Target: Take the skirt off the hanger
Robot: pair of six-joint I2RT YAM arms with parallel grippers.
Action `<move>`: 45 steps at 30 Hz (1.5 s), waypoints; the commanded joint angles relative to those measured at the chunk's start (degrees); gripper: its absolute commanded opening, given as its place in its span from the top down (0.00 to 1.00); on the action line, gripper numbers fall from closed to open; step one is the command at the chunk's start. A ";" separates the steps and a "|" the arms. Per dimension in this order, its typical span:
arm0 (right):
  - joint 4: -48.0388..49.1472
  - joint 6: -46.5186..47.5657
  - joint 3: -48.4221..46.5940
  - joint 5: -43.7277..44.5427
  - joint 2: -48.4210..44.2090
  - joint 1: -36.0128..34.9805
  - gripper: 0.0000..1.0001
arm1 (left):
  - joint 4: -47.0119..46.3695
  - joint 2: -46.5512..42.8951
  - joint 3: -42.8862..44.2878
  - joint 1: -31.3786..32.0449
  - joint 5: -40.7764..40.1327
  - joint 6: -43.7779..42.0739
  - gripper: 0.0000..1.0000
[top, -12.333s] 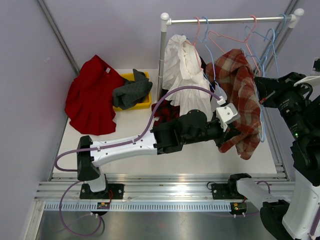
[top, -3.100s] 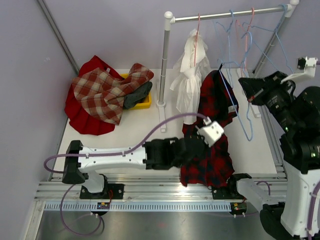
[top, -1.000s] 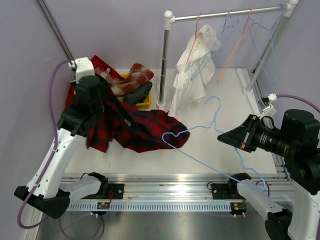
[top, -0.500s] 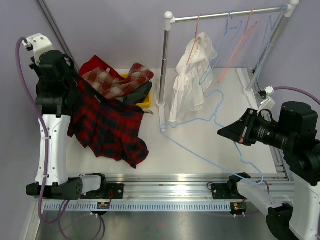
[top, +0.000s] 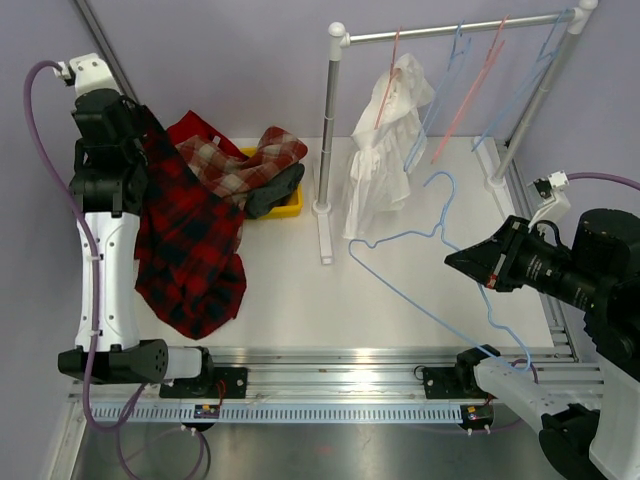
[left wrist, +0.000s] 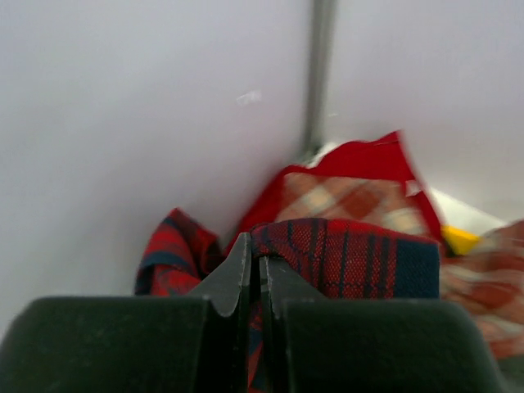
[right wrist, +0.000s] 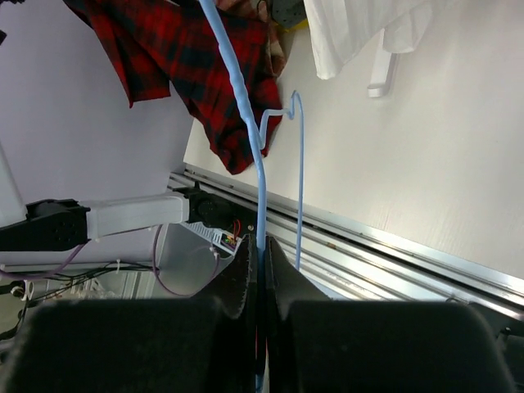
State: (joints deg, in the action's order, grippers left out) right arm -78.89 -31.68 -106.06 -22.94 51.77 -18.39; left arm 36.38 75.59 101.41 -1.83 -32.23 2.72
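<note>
The skirt is red and dark plaid. It hangs straight down at the far left from my raised left gripper, apart from the hanger. In the left wrist view that gripper is shut on a folded edge of the skirt. The hanger is thin blue wire and bare, and it slants over the table's right half. My right gripper is shut on one of its wires. The right wrist view shows the wire running out from between that gripper's shut jaws.
A clothes rack stands at the back with a white garment on a red hanger and several bare hangers. At the back left, a beige plaid garment and a red one lie over a yellow bin.
My left arm has swung the skirt off the hanger to the far left and up, and it now hangs down. The bare hanger stays in my right gripper, shifted left and toward the front.
</note>
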 commanded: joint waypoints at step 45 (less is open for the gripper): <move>32.30 10.76 -12.06 36.49 19.49 -0.42 1.00 | -14.93 -5.41 -19.03 0.86 31.17 15.21 0.01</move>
State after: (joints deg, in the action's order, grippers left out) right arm -54.24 -21.04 -115.37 18.48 67.53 -18.50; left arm 22.98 73.17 89.76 -0.89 -2.72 18.39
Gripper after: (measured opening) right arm 0.030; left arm 0.987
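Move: The left hand still pinches the red-black plaid garment; the clothes pile on the yellow bin lies about 16 cm ahead, 18 cm to its right and 35 cm below, with the rack's left foot some 22 cm farther right of the pile and 5 cm nearer. The right hand holds an empty blue hanger; the rail's right part is some 35 cm ahead, 16 cm right and 15 cm above, the white dress 33 cm ahead, 9 cm left and 8 cm below. Left rises, flings plaid garment forward-down onto pile, recoils open; right carries hanger about 17 cm forward towards rail. ##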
